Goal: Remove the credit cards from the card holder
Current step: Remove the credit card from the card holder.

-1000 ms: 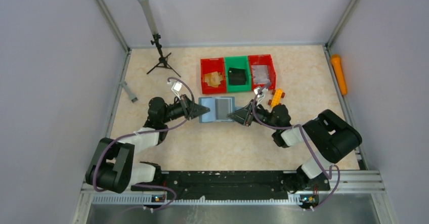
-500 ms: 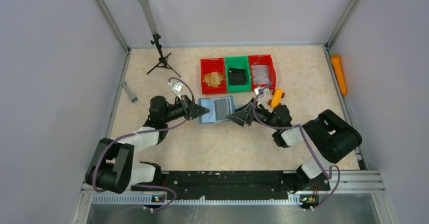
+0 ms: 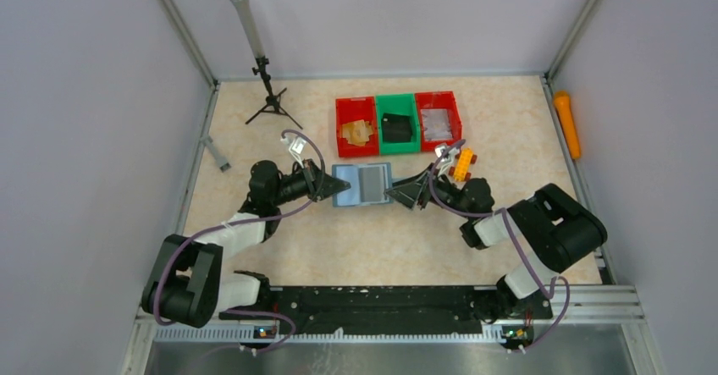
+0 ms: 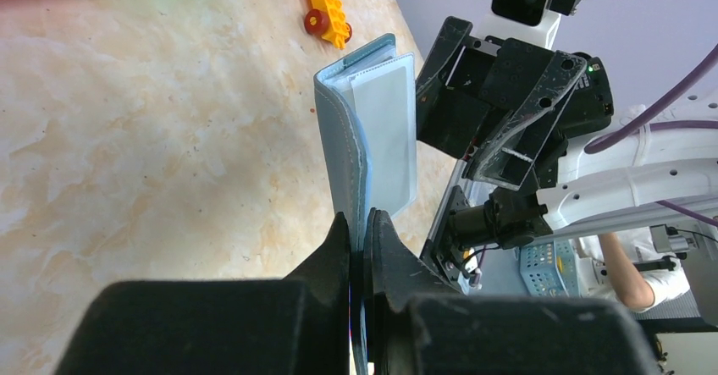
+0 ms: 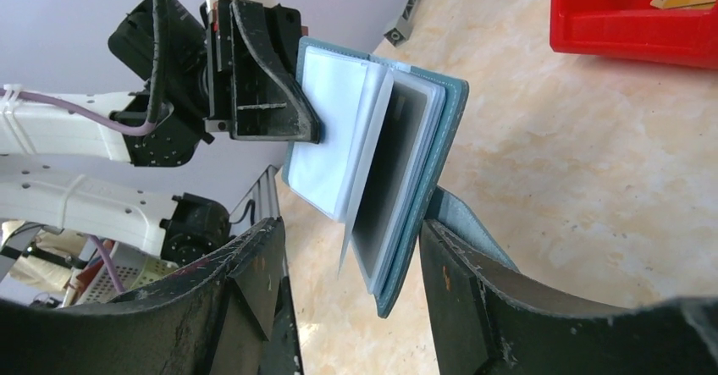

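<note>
The slate-teal card holder (image 3: pixel 362 184) is held open above the table between both arms. My left gripper (image 3: pixel 344 188) is shut on its left edge; in the left wrist view the jaws (image 4: pixel 364 227) pinch the cover and the card holder (image 4: pixel 343 129) stands up from them. My right gripper (image 3: pixel 393 194) is open at its right edge. In the right wrist view the card holder (image 5: pixel 447 129) fans its clear sleeves between the spread fingers (image 5: pixel 351 252), touching neither pad. One sleeve holds a dark credit card (image 5: pixel 391 168); a pale sleeve (image 5: pixel 332 134) lies in front of it.
Behind the holder stand a red bin (image 3: pixel 356 127), a green bin (image 3: pixel 396 124) with a black object, and another red bin (image 3: pixel 438 120). A yellow toy (image 3: pixel 461 163) lies near my right wrist. A tripod (image 3: pixel 269 96) stands back left, an orange cylinder (image 3: pixel 566 124) far right.
My right gripper has opened and let go of the holder's right side, backing off slightly to the right. The holder's right half has settled flatter. The left gripper has kept its grip.
</note>
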You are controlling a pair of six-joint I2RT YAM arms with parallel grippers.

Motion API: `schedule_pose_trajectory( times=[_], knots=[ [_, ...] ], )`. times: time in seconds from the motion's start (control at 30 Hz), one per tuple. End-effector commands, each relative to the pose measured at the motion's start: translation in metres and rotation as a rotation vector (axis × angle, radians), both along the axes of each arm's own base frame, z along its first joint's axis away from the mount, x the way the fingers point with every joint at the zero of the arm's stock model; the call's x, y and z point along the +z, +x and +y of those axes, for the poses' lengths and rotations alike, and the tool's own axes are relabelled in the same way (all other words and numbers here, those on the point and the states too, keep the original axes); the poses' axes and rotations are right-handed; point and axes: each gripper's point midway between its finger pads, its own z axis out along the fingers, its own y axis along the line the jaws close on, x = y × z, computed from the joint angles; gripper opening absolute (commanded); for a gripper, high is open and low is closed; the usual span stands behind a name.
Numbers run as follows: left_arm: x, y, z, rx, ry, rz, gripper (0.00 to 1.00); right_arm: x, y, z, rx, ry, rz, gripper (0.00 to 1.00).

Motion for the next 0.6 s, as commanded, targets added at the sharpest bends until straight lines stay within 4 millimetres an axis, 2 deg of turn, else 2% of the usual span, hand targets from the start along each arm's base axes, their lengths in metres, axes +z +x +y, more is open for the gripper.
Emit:
schedule_pose_trajectory(
  times=[0.0,0.07,0.3,0.43,0.57],
  knots=[
    [0.025,0.002,-0.003,-0.021,-0.017,-0.109,0.01,0.025,0.002,-0.008,-0.031,0.062,-0.09,0.61],
    [0.026,0.001,-0.003,-0.022,-0.018,-0.112,0.01,0.023,0.003,-0.01,-0.04,0.063,-0.08,0.6],
    [0.03,-0.002,-0.004,-0.031,-0.03,-0.128,0.01,0.018,0.007,-0.008,-0.041,0.047,-0.047,0.35],
    [0.035,-0.005,-0.004,-0.043,-0.049,-0.146,0.01,0.013,0.011,-0.007,-0.048,0.027,-0.032,0.34],
    [0.041,-0.01,-0.004,-0.054,-0.066,-0.168,0.01,-0.003,0.022,-0.007,-0.085,-0.043,0.025,0.34]
  ],
)
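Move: My left hand still holds the opened card holder by its left edge, with the middle of the holder about 4 cm to the right and roughly level. From my open right hand that middle lies some 8 cm left, 2 cm ahead and about 1 cm higher, its right edge close to the fingertips. From the right hand, the green tray is about 18 cm ahead and 1 cm right, the yellow toy car some 7 cm ahead and 19 cm right, both about 15 cm lower. I narrow my right fingers from well open to about a third open around the holder's right edge, easing the hand some 1 cm forward and to the right, then dropping it about 1 cm while it tips slightly down. My left hand keeps its pinch and, late on, lifts the holder about 1 cm. Whether the right fingers touch the holder or a card can't be made out. ##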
